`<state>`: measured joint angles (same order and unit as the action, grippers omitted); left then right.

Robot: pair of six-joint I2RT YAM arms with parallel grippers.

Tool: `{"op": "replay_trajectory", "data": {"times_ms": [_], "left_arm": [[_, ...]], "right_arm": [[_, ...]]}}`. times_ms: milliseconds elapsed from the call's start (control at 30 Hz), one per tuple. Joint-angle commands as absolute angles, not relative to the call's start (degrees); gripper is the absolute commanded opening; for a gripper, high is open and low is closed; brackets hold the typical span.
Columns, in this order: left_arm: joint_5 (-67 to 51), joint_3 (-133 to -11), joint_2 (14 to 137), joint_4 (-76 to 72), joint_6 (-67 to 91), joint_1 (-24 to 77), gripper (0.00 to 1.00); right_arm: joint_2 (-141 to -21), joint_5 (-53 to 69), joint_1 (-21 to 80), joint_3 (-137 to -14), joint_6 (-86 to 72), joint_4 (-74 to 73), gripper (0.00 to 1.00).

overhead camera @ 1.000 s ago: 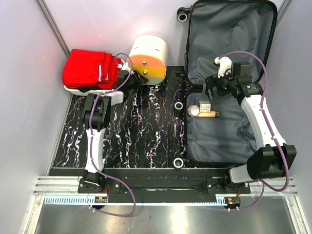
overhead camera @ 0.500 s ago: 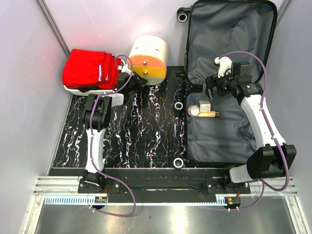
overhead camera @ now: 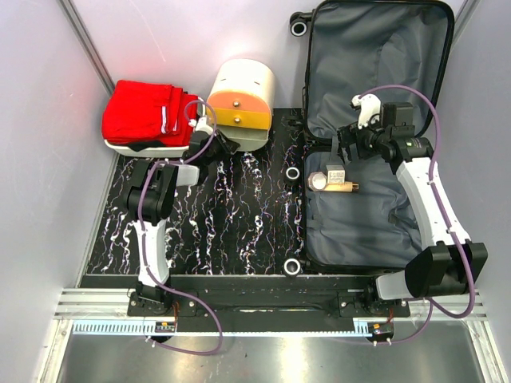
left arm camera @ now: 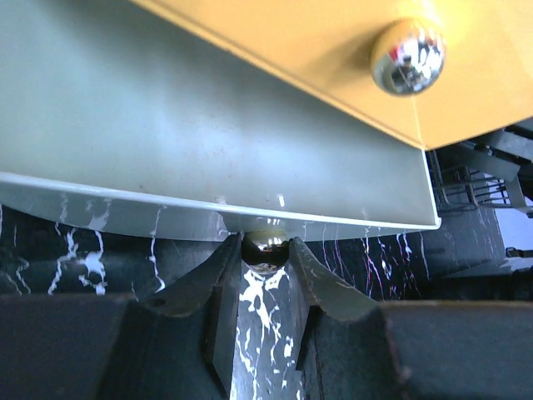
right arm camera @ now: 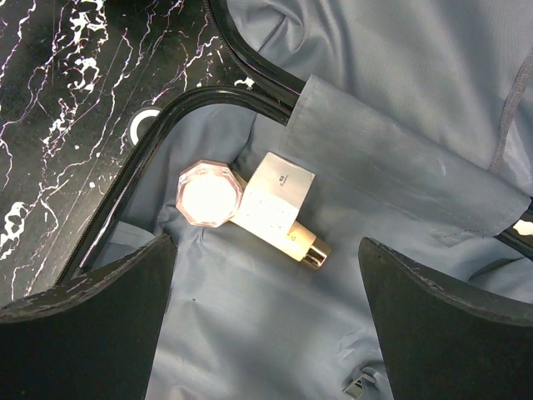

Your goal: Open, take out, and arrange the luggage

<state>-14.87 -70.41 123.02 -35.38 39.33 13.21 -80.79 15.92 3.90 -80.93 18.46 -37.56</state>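
Note:
The luggage lies open at the right, its grey lining showing and its lid flat toward the back. Near the hinge inside it lie a pink octagonal jar, a white box and a cream bottle with a gold cap. My right gripper hovers open just above them with nothing between its fingers; in the top view the right gripper is over the hinge. My left gripper is shut on the shiny knob of a grey-green drawer.
The drawer belongs to a cream-and-orange cylindrical box at the back centre; an orange drawer with its own knob sits above it. Folded red clothes rest on a white tray at the back left. Suitcase wheels line the black marbled mat.
My left gripper closed on the lower drawer's knob and drew back toward me, sliding the grey-green drawer partly out. The right arm has barely moved.

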Motion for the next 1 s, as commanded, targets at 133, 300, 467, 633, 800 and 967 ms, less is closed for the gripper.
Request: {"op": "replay_trajectory", "data": {"times_ms": [133,300,467,633,800,967], "left_arm": [[-13.2,-64.3,117.2,-39.7,40.5,14.9,0.00],[-13.3,-61.8,115.3,-40.1,40.3,15.1,0.00],[-13.2,-58.9,113.4,-40.5,40.3,15.1,0.13],[-12.8,-58.2,110.7,-39.5,39.3,15.0,0.66],[-16.9,-57.6,103.5,-34.6,33.6,14.0,0.94],[-27.7,-58.9,97.0,-23.2,23.7,11.6,0.99]], "right_arm": [[-77.3,16.3,3.4,-79.9,21.2,-40.0,1.00],[-78.1,18.5,3.2,-80.0,22.5,-43.1,1.00],[-78.7,20.4,2.8,-79.8,24.3,-45.2,1.00],[-80.2,22.9,2.2,-82.0,29.9,-49.6,1.00],[-84.1,26.7,1.2,-85.6,40.6,-56.1,1.00],[-87.8,24.0,0.9,-81.7,50.9,-56.6,1.00]]}}
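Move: The left fingers are already shut on the lower drawer's knob; the yellow drawer's knob sits about 6 cm ahead, 2 cm right and 7 cm higher, and the basin with the red bag some 21 cm left and 8 cm ahead. From the open right hand, the white box in the suitcase lies about 5 cm ahead, 2 cm left and 15 cm down; the jar is roughly 5 cm to the box's left and 2 cm nearer. Straight back goes the left hand, still pinching the lower drawer's knob and drawing the drawer out about 4 cm more; then the fingers open wide, let go, and the hand lifts some 6 cm while backing off. The open right hand meanwhile draws back and then sinks over the suitcase, tipping further down and turning counter-clockwise. ##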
